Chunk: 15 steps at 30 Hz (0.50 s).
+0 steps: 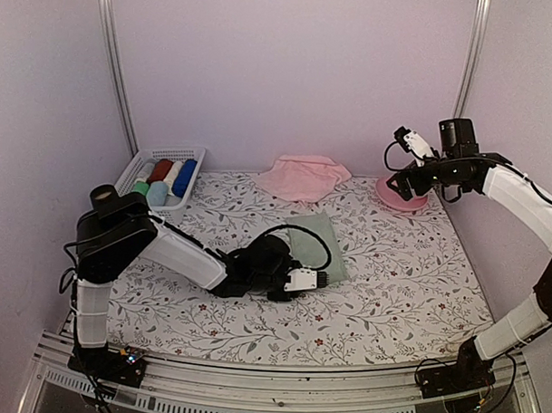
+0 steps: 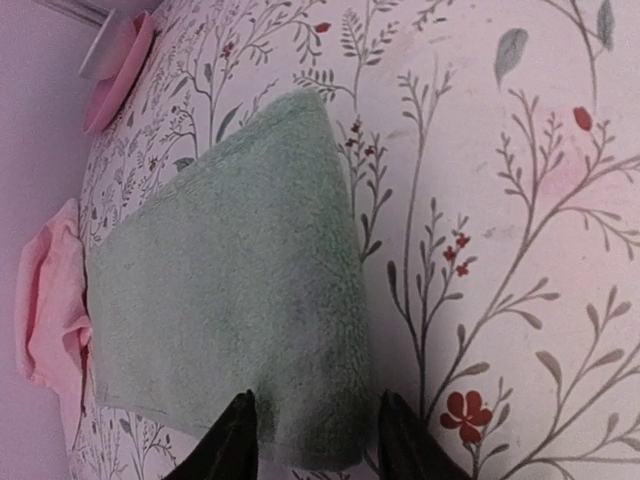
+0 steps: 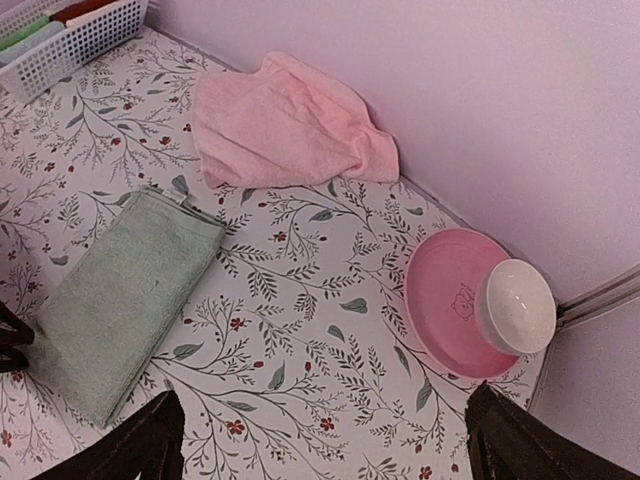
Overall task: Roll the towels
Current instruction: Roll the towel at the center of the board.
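The pale green towel (image 1: 322, 243) lies folded flat in the middle of the flowered table; it also fills the left wrist view (image 2: 230, 290) and shows in the right wrist view (image 3: 120, 300). My left gripper (image 1: 324, 279) is down at its near end. In its own view the left gripper (image 2: 315, 410) has its jaws half closed astride the towel's corner. One finger presses on the cloth; the other stands just off its edge. The pink towel (image 1: 302, 176) lies crumpled by the back wall (image 3: 280, 125). My right gripper (image 1: 403, 138) hangs high at the back right, open and empty (image 3: 322, 400).
A white basket (image 1: 155, 153) holding rolled cloths stands at the back left (image 3: 90, 40). A pink saucer (image 3: 445, 300) with a white cup (image 3: 515, 305) sits in the back right corner, under the right gripper. Walls close in the back and both sides.
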Tool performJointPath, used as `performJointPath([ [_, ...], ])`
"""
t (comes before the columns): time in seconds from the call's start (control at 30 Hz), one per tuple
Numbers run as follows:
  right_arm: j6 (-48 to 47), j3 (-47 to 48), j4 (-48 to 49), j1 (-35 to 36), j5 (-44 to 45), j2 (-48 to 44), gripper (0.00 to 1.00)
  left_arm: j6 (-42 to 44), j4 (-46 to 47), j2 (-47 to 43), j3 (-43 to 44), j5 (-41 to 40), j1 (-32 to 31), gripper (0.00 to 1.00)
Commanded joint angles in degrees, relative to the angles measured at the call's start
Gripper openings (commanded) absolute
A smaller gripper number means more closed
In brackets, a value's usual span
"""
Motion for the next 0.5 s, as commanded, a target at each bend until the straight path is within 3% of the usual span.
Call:
performJointPath([
  [0.0, -3.2, -4.4, 4.2, 0.1, -6.2, -4.8, 0.99, -0.3, -4.0, 2.3, 1.6, 0.3, -1.1, 0.37],
  [0.3, -17.0, -18.5, 12.0, 0.8, -23.2, -11.4, 1.0, -4.2, -6.1, 3.0, 2.9, 0.5, -0.8, 0.0],
  [0.47, -29.7, -27.1, 13.7, 5.5, -26.7, -12.2, 0.99, -8.4, -7.2, 0.0, 1.8, 6.4, 0.7, 0.0],
])
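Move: The green towel's near-left corner lies between the left fingers; the towel's middle is about 11 cm ahead, 5 cm to the right, and about 1 cm lower. The pink towel lies some 27 cm beyond that middle and 3 cm left of it. From the raised right hand, the green towel is about 16 cm left, 1 cm back and 24 cm below; the pink plate is some 23 cm ahead and 7 cm right. Left fingers shut on the towel's near-left corner; open right hand swings back 8 cm, left and down. ##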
